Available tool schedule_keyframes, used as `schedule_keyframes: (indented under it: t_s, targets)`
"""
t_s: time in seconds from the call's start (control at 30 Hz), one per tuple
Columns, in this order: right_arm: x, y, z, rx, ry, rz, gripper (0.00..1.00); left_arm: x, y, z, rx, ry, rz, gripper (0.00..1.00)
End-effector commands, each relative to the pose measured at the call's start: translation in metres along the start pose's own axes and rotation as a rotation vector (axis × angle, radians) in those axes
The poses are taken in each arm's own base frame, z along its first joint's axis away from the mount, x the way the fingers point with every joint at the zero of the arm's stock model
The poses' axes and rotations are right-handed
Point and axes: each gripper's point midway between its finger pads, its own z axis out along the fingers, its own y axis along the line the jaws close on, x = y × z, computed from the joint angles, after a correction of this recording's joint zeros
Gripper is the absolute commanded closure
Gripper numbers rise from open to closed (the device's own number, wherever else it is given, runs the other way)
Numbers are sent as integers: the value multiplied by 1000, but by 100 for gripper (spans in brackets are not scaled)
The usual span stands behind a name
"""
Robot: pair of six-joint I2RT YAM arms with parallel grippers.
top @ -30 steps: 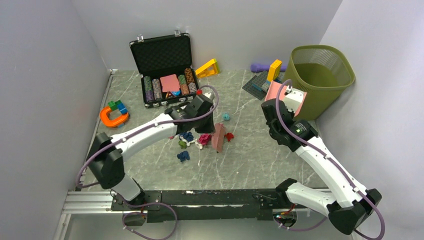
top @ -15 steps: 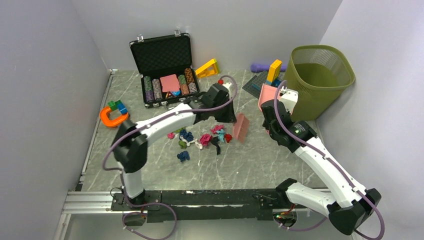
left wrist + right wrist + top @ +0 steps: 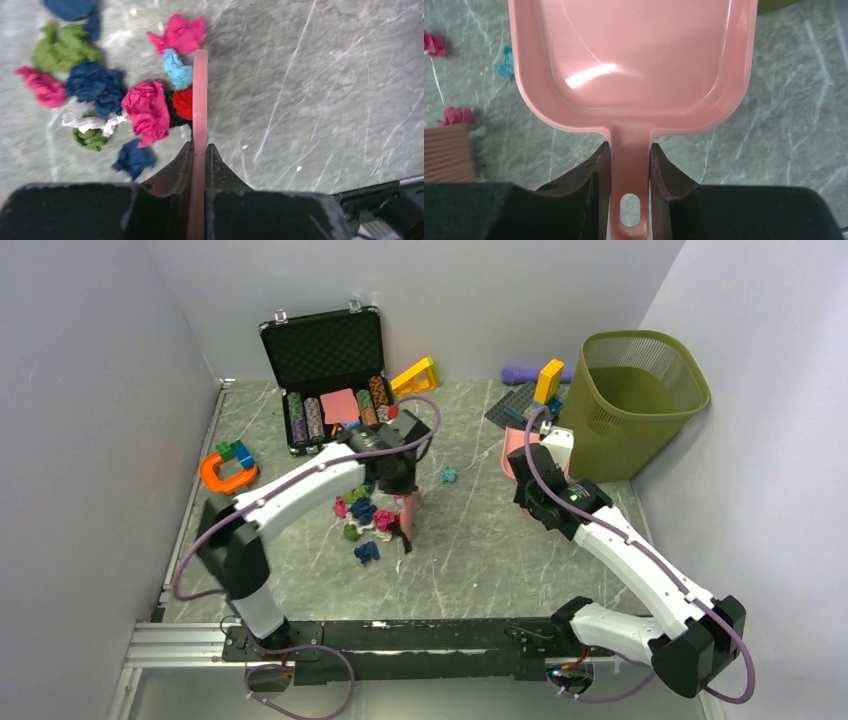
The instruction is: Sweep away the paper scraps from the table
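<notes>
The paper scraps (image 3: 365, 520) lie bunched mid-table in magenta, navy, green, white, teal and red, and the left wrist view shows them (image 3: 147, 110) pressed against the left face of a thin pink brush (image 3: 200, 95). My left gripper (image 3: 199, 145) is shut on that brush, which stands edge-on to the table (image 3: 500, 550). From above, the left gripper (image 3: 400, 480) hangs over the brush (image 3: 408, 515). One teal scrap (image 3: 448, 475) lies apart to the right. My right gripper (image 3: 630, 145) is shut on the handle of a pink dustpan (image 3: 634, 65), which holds nothing.
A green mesh bin (image 3: 640, 390) stands at the back right. An open black case (image 3: 325, 375) of poker chips sits at the back left, with a yellow wedge (image 3: 415, 375) beside it. Toy blocks (image 3: 530, 400) lie near the bin. An orange horseshoe toy (image 3: 225, 475) is at the left.
The left arm swung the brush out to the right, then back left, bunching the scraps tighter. The right arm carried the dustpan leftward, away from the bin.
</notes>
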Motion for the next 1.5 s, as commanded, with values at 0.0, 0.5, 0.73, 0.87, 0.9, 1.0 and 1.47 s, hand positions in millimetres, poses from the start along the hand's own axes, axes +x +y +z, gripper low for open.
schedule_keyframes:
  t_s: [0.0, 0.5, 0.73, 0.87, 0.9, 1.0, 1.47]
  targets:
    - [16, 26, 7, -136, 54, -54, 100, -18, 25, -70, 27, -129, 68, 100]
    - [116, 73, -45, -534, 478, -389, 100, -86, 127, -109, -344, -316, 348, 100]
    - [173, 75, -76, -543, 620, -650, 100, -65, 203, -100, -590, -134, 300, 100]
    - [189, 82, -95, -632, 675, -700, 100, -49, 211, -76, -590, -37, 292, 100]
    - [191, 82, -97, -646, 680, -711, 100, -45, 211, -70, -587, -16, 294, 100]
    - [197, 88, -98, -674, 688, -749, 100, -33, 189, -41, -442, 54, 287, 100]
    - [204, 156, -47, -653, 559, -814, 100, -1, 106, -8, 61, 144, 304, 100]
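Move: The paper scraps lie in a loose pile some 8 cm left of the left hand, 2 cm ahead and 12 cm below, with a lone dark-blue scrap 9 cm left and 7 cm back. The teal scrap is about 12 cm ahead and 9 cm to its right. From the right hand, the same pile is roughly 33 cm left, 3 cm ahead and 17 cm down; the black scrap is 27 cm left and 2 cm back. The pile is boxed in from both sides. The left hand, still gripping the brush, lifts it about 11 cm and carries it left over the scraps, then lowers it beyond them and comes back right some 7 cm until the bristles meet the left edge. The right hand brings the held dustpan left, back and down beside the pile's near right side, turning it about 60 degrees counter-clockwise and pitching the fingers down. ##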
